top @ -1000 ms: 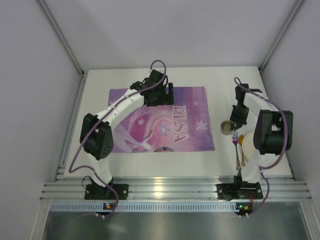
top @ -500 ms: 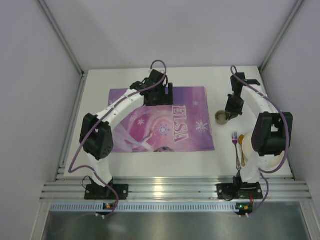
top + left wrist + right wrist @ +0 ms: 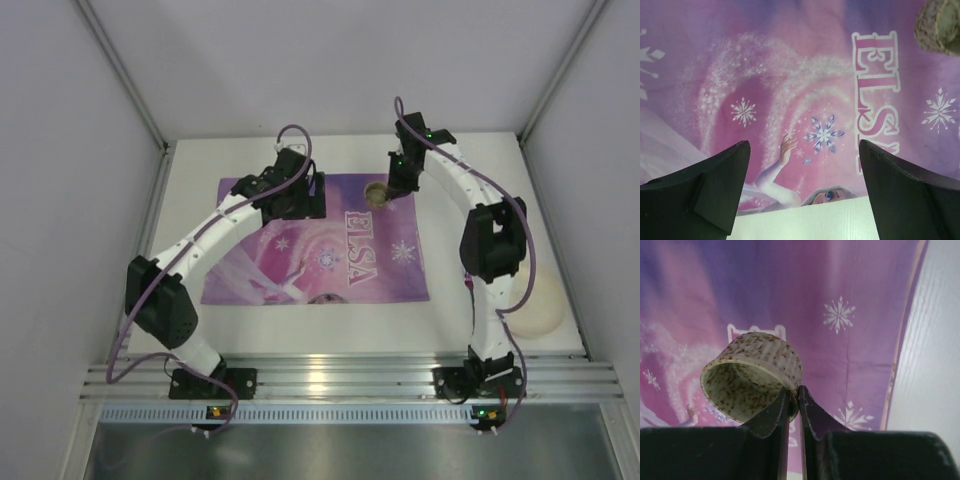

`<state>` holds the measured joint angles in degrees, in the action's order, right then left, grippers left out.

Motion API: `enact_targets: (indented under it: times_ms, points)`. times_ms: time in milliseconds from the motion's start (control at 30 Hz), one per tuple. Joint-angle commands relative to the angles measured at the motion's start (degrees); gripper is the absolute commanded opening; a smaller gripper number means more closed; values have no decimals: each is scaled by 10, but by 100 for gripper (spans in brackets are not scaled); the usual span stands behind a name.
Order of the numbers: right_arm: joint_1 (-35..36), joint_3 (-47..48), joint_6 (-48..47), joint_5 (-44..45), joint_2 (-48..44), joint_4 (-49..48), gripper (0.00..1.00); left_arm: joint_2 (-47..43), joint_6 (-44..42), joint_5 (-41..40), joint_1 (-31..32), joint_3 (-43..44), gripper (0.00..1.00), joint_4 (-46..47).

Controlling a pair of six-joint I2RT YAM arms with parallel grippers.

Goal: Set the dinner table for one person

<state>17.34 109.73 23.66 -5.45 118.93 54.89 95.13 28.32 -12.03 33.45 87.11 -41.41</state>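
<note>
The off-white dinner table [image 3: 190,190] carries a purple "ELSA" placemat [image 3: 300,260]. My right gripper [image 3: 388,186] is shut on the rim of a small speckled beige cup [image 3: 376,193]. It holds the cup tilted above the placemat's far right part. In the right wrist view the closed fingers [image 3: 795,397] pinch the wall of the cup [image 3: 752,372]. My left gripper [image 3: 303,203] is open and empty above the placemat's far left part. In the left wrist view its fingers [image 3: 804,143] stand wide apart over the mat, with the cup [image 3: 939,25] at the top right.
A cream round plate [image 3: 538,306] lies at the table's right side near the front. The ribbed aluminium rail [image 3: 350,380] runs along the near edge by the arm bases. Grey walls enclose the table on three sides.
My right gripper has carried the cup from beside the plate at the right, away and leftward, to over the placemat's far edge. My left arm has shifted slightly left.
</note>
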Motion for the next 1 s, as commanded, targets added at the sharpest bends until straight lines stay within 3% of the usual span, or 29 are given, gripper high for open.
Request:
enact_targets:
  times_ms: [0,267,433,500,567,633,667,833,967]
  points:
    - [1,71,19,18,57,-5,0,-61,0,-27,-7,-44,95,-7]
    - [1,173,34,26,156,-1,0,-142,11,-41,-16,-116,96,-11]
    - [2,170,40,36,167,-1,2,-152,11,-43,-20,-132,96,-15]
    - [3,159,36,45,163,0,20,-150,11,-40,-21,-134,96,-13]
    - [3,137,33,54,150,-1,54,-146,11,-35,-21,-135,96,-10]
    - [2,118,27,78,129,0,63,-142,10,-30,-21,-135,96,-8]
    - [0,112,24,93,117,0,72,-141,10,-28,-21,-135,96,-5]
    - [-29,17,17,132,-24,1,77,-134,-1,-14,-21,-144,96,8]
    - [-105,-127,28,144,-163,-4,92,-123,-13,2,-20,-158,95,26]
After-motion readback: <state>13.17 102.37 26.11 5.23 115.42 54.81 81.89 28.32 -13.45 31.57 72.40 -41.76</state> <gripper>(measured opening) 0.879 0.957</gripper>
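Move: The right hand still has the cup pinched by its right-hand rim, above the placemat. The bare spot where the cup will stand lies about 5 cm ahead of that hand, 5 cm to its left and 12 cm below. From the same hand the ELSA lettering is some 10 cm back and 9 cm left, and the lower-right snowflake about 11 cm back and 1 cm right. From the open, empty left hand the spot is roughly 18 cm ahead, 19 cm right and 19 cm down. The right hand lowers the cup about 7 cm while carrying it some 5 cm forward onto the placemat beyond the ELSA lettering, pauses there and opens wide to let go of the rim, then draws off to the right and back while rising nearly 6 cm, away from the cup. Meanwhile the left hand, still open and empty over the mat, moves about 5 cm back and 5 cm left, away from the cup, and only begins to sink at the very end. ##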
